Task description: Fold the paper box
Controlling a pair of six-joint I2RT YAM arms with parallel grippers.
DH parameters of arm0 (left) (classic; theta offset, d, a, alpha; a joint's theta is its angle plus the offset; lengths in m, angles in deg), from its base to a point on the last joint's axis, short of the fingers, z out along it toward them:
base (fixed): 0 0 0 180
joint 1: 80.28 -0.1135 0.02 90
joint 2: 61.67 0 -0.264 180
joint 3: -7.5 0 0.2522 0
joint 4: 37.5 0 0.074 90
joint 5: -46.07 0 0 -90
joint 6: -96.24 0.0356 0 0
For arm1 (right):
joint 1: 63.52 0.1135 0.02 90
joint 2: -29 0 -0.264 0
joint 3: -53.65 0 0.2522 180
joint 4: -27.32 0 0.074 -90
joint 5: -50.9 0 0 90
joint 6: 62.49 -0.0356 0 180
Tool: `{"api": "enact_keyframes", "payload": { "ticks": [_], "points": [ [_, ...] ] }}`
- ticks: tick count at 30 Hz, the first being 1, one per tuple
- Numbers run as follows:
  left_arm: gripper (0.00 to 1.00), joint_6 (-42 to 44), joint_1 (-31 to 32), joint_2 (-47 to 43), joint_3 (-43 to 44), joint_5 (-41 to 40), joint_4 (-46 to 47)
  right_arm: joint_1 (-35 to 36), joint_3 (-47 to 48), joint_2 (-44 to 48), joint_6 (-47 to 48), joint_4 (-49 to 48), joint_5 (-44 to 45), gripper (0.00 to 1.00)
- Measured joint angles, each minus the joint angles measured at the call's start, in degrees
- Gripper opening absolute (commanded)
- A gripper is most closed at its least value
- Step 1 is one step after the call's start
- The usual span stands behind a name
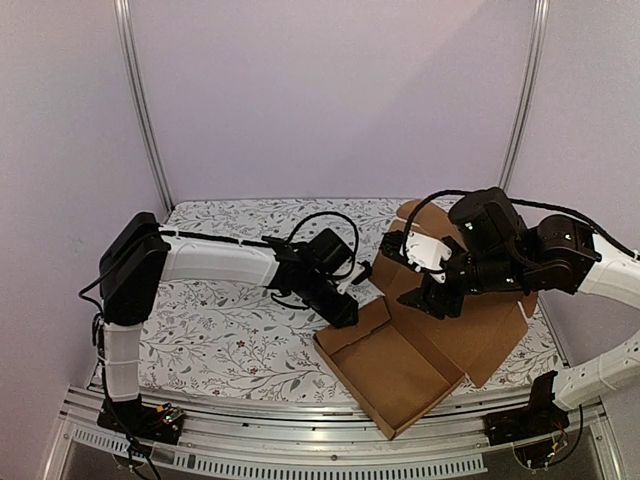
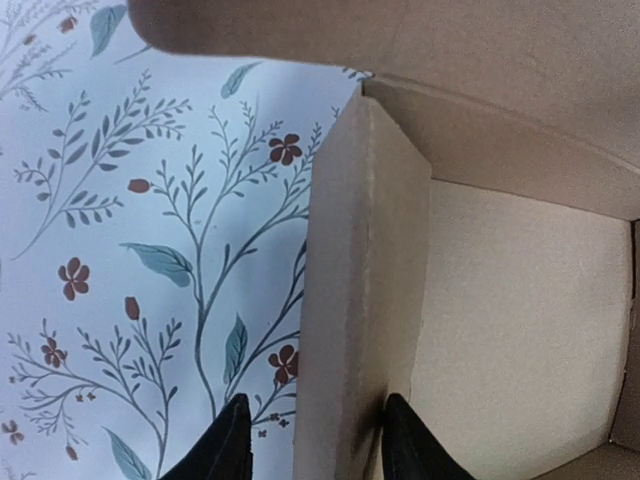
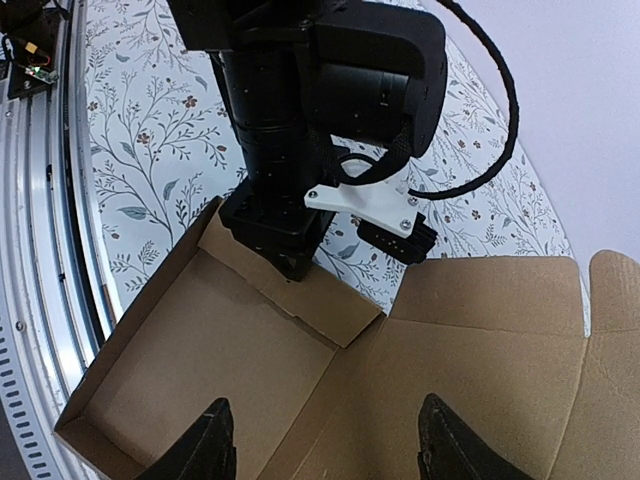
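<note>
The paper box (image 1: pixel 395 375) is brown cardboard at the table's near middle, its tray part formed with low walls. Its lid panel (image 1: pixel 485 335) lies open to the right. My left gripper (image 1: pixel 347 312) is open at the tray's far-left wall. In the left wrist view the gripper (image 2: pixel 315 442) straddles that wall (image 2: pixel 355 280): the inner finger touches it and the outer finger stands apart. My right gripper (image 1: pixel 437 300) is open and empty above the crease between tray and lid. In the right wrist view its gripper (image 3: pixel 325 440) is spread wide over the box (image 3: pixel 210 350), with the left gripper (image 3: pixel 285 235) on the far wall.
A floral tablecloth (image 1: pixel 220 330) covers the table. A metal rail (image 1: pixel 300 430) runs along the near edge by the arm bases. Plain walls with upright metal posts (image 1: pixel 145 110) close the back and sides. Black cables (image 1: pixel 320 225) loop over the left arm.
</note>
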Motion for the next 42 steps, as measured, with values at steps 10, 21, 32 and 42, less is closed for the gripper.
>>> {"api": "enact_keyframes", "payload": {
  "ticks": [10,21,32,42],
  "points": [
    [0.07,0.33,0.92,3.02,2.73,-0.48,-2.25,0.00,-0.31,-0.81,-0.52,-0.20,-0.70,0.61],
    [0.00,-0.02,1.22,3.50,3.21,-4.15,-2.51,0.00,-0.22,-1.51,-1.09,-0.48,-1.70,0.62],
    [0.00,-6.47,1.62,-2.47,-4.68,-20.15,-3.37,0.00,0.63,-2.71,-3.87,-2.95,-1.38,0.70],
    [0.00,-18.64,1.62,-9.77,-15.72,-30.05,-0.92,-0.74,3.72,-6.88,-8.17,-5.75,3.32,0.99]
  ]
}}
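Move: The left hand hovers over the tray's left end wall, its open fingers either side of the cardboard and the wall's middle about 2 cm below. The tray floor's middle lies some 10 cm to its right and 12 cm back; the raised lid's middle is about 24 cm right and 4 cm ahead. From the right hand, the end wall is roughly 16 cm left, 8 cm ahead and 23 cm down, the lid's middle about 9 cm right, 11 cm ahead and 17 cm down. Down a short 1.5 cm goes the left hand, shutting its fingers on the tray's left end wall, one inside and one outside. After a brief hold it drags the pinched wall about 11 cm to the left at nearly constant height, swinging it some 30 degrees counter-clockwise. The right hand, holding nothing, hangs above the box, then late on eases about 4 cm forward and left and opens wider. ##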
